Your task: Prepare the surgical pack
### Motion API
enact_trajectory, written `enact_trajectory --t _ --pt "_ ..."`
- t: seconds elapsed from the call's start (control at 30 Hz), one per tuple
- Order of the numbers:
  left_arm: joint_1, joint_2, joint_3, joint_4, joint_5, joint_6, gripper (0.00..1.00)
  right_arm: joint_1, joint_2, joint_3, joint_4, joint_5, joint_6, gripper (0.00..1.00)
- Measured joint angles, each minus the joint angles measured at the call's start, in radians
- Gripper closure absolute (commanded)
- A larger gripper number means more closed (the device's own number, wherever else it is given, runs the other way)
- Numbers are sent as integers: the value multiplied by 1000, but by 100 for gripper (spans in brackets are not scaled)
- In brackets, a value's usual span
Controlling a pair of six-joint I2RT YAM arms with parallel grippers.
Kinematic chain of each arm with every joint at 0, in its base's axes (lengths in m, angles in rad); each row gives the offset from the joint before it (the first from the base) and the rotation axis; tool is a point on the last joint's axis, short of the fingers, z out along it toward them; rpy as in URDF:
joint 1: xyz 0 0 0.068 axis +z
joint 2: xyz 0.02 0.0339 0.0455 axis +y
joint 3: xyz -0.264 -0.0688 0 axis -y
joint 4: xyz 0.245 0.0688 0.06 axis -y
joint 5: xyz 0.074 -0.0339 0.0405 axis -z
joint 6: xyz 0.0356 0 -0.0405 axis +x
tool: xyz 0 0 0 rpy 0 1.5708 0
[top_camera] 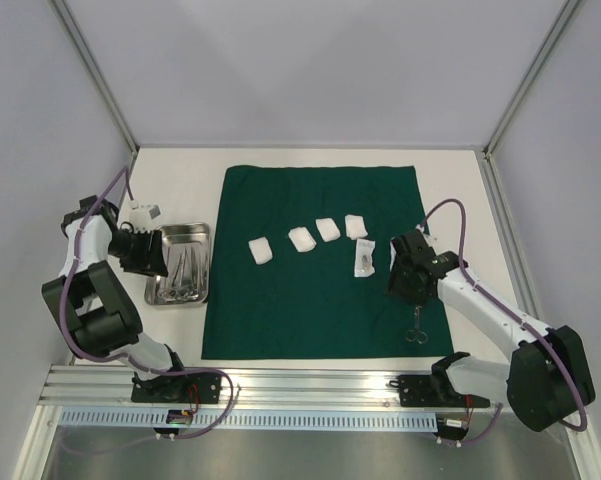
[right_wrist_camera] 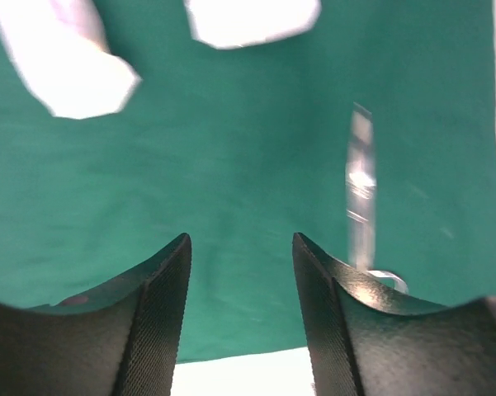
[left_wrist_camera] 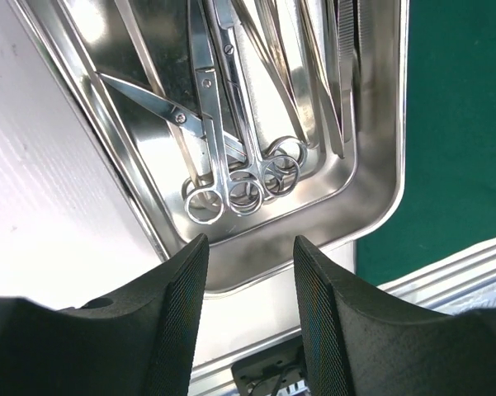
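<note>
The dark green drape (top_camera: 310, 310) lies spread flat in the middle of the table. On it sit several white gauze pads (top_camera: 302, 238) in a row and one pair of scissors (top_camera: 416, 325) near its right edge. The steel tray (top_camera: 180, 228) stands just left of the drape, with several scissors (left_wrist_camera: 206, 124) and forceps (left_wrist_camera: 347, 49) lying in it. My left gripper (left_wrist_camera: 249, 243) hovers open above the tray's near end (left_wrist_camera: 380, 206), with nothing between its fingers. My right gripper (right_wrist_camera: 241, 239) is open over the drape (right_wrist_camera: 231, 181). The scissors (right_wrist_camera: 361, 190) lie just right of its right finger.
A small clear packet (top_camera: 364, 259) lies on the drape beside the rightmost gauze pad. White walls with metal posts close in the table. An aluminium rail (top_camera: 310, 385) carrying the arm bases runs along the near edge.
</note>
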Motion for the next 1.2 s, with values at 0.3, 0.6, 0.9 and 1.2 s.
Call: enact_trajectory --t 0.3,0.6,0.9,1.2 --pt "-11 -47 -9 4 54 -12 45 -91 1 -93 -97 63 65 56" --pt "-78 -106 -26 2 80 -14 44 -155 22 -169 -61 50 76 64" --pt "-96 -126 -35 2 108 -23 44 -163 43 -169 -20 9 50 82" --pt "-97 -138 -35 0 124 -41 44 -164 7 -189 10 -20 25 99"
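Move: About 5 cm back and 6 cm to the right of the right hand, some 6 cm lower, lie the last scissors, blades pointing forward. Of the two dressing packets, the right one is 10 cm ahead and 2 cm right of this hand, the left one 10 cm ahead and 8 cm left. From the left hand the tray's middle is 4 cm ahead, 4 right and 8 down; the scissors are some 65 cm right and 9 back. Sweeping back, right and down about 5 cm each way, the right hand drops onto the scissors, tipping its fingers more upright and turning some 10 degrees clockwise; it then eases 1 cm left as the fingers close and pinch the shanks just behind the pivot. The left hand, open and empty, slides 5 cm right over the tray's near part while rising 3 cm. ##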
